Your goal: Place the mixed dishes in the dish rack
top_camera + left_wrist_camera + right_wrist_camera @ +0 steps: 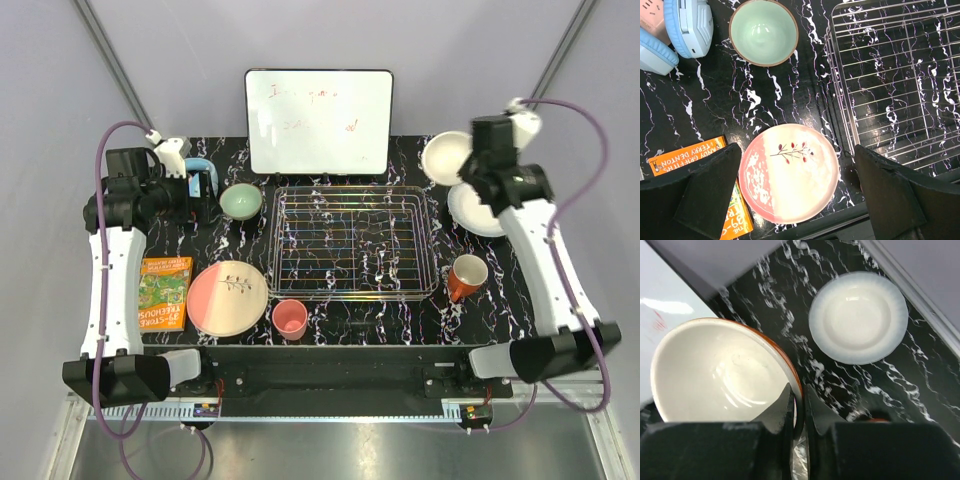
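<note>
My right gripper (799,401) is shut on the rim of the orange bowl with white inside (715,370), one finger inside and one outside. That bowl (443,157) is at the back right corner. Beside it lies the white plate (857,317), also seen under the right arm (478,212). The orange mug (466,277) stands right of the dish rack (355,240), which holds nothing. My left gripper (797,195) hangs open, high above the large pink plate (790,172). The mint-green bowl (763,31) sits behind that plate. The small pink cup (290,319) stands near the front edge.
An orange book (165,292) lies left of the pink plate. Light-blue headphones (685,25) rest at the back left beside the mint bowl. A white board with a black frame (319,121) stands behind the rack. The rack's left wall (840,90) is close to the pink plate.
</note>
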`<state>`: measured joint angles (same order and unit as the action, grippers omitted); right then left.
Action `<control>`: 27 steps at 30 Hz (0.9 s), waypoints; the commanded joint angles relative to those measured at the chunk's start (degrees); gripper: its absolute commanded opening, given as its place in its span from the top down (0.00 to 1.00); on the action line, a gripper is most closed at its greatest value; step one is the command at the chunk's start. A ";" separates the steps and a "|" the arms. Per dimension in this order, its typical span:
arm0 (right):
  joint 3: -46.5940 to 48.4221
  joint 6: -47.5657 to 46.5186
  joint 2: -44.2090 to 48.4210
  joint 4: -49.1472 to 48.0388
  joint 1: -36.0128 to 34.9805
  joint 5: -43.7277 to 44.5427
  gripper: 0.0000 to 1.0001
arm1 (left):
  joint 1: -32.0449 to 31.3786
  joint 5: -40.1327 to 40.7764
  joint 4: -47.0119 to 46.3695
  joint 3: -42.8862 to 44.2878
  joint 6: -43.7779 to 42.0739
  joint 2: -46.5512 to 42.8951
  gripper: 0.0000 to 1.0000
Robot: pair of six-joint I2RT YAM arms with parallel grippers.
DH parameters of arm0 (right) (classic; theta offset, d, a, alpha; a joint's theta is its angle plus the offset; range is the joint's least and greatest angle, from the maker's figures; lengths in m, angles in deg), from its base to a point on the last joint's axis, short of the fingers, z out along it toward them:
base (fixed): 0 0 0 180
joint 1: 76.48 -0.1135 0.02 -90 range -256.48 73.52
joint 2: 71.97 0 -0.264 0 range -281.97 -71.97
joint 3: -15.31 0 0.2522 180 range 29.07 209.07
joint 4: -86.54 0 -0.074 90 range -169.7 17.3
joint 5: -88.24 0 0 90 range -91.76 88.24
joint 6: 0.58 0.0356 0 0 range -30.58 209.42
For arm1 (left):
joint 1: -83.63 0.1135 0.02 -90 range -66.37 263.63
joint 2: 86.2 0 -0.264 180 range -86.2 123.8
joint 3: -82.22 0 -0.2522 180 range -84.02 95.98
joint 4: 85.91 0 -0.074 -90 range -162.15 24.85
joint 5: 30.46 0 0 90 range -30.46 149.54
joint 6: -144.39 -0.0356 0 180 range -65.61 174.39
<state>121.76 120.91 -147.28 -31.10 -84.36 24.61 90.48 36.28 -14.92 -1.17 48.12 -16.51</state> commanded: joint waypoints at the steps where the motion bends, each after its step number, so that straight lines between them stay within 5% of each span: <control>1: 0.92 -8.71 -6.68 7.21 -9.51 16.29 1.00 | 0.53 1.21 -2.21 -0.41 0.02 -1.75 0.01; 9: 2.50 -13.55 -15.03 10.64 -21.73 34.61 1.00 | 1.06 0.95 -3.00 -2.25 -0.07 -1.58 0.01; 27: 5.22 -14.87 -31.30 11.96 -27.36 44.02 1.00 | 2.11 -0.47 -5.20 -8.04 0.64 -3.77 0.01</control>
<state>123.18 105.37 -175.98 -19.54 -110.74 61.40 92.23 36.69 -17.02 -7.51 48.32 -17.87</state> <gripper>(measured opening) 0.131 0.988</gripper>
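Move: The right hand already holds the orange-backed white bowl by its rim, high over the counter; the dish rack's middle lies about 27 cm to its left, 8 cm back and 30 cm below. The white plate is roughly 11 cm to its right, 2 cm ahead and 33 cm below; the orange mug some 19 cm back, 4 cm right and 29 cm below. From the left hand, the rack's middle is about 29 cm right, 2 cm back and 25 cm below. The right hand brings the pinched bowl down about 12 cm and left about 8 cm, away from above the white plate towards the right part of the dish rack, dropping fast at first, then hanging almost level before sinking again. On the way the wrist rolls its left side down by some 50 degrees and tips forward about 30, the fingers keeping their closed hold on the rim, while the empty left hand, still wide open, sinks about 3 cm. ##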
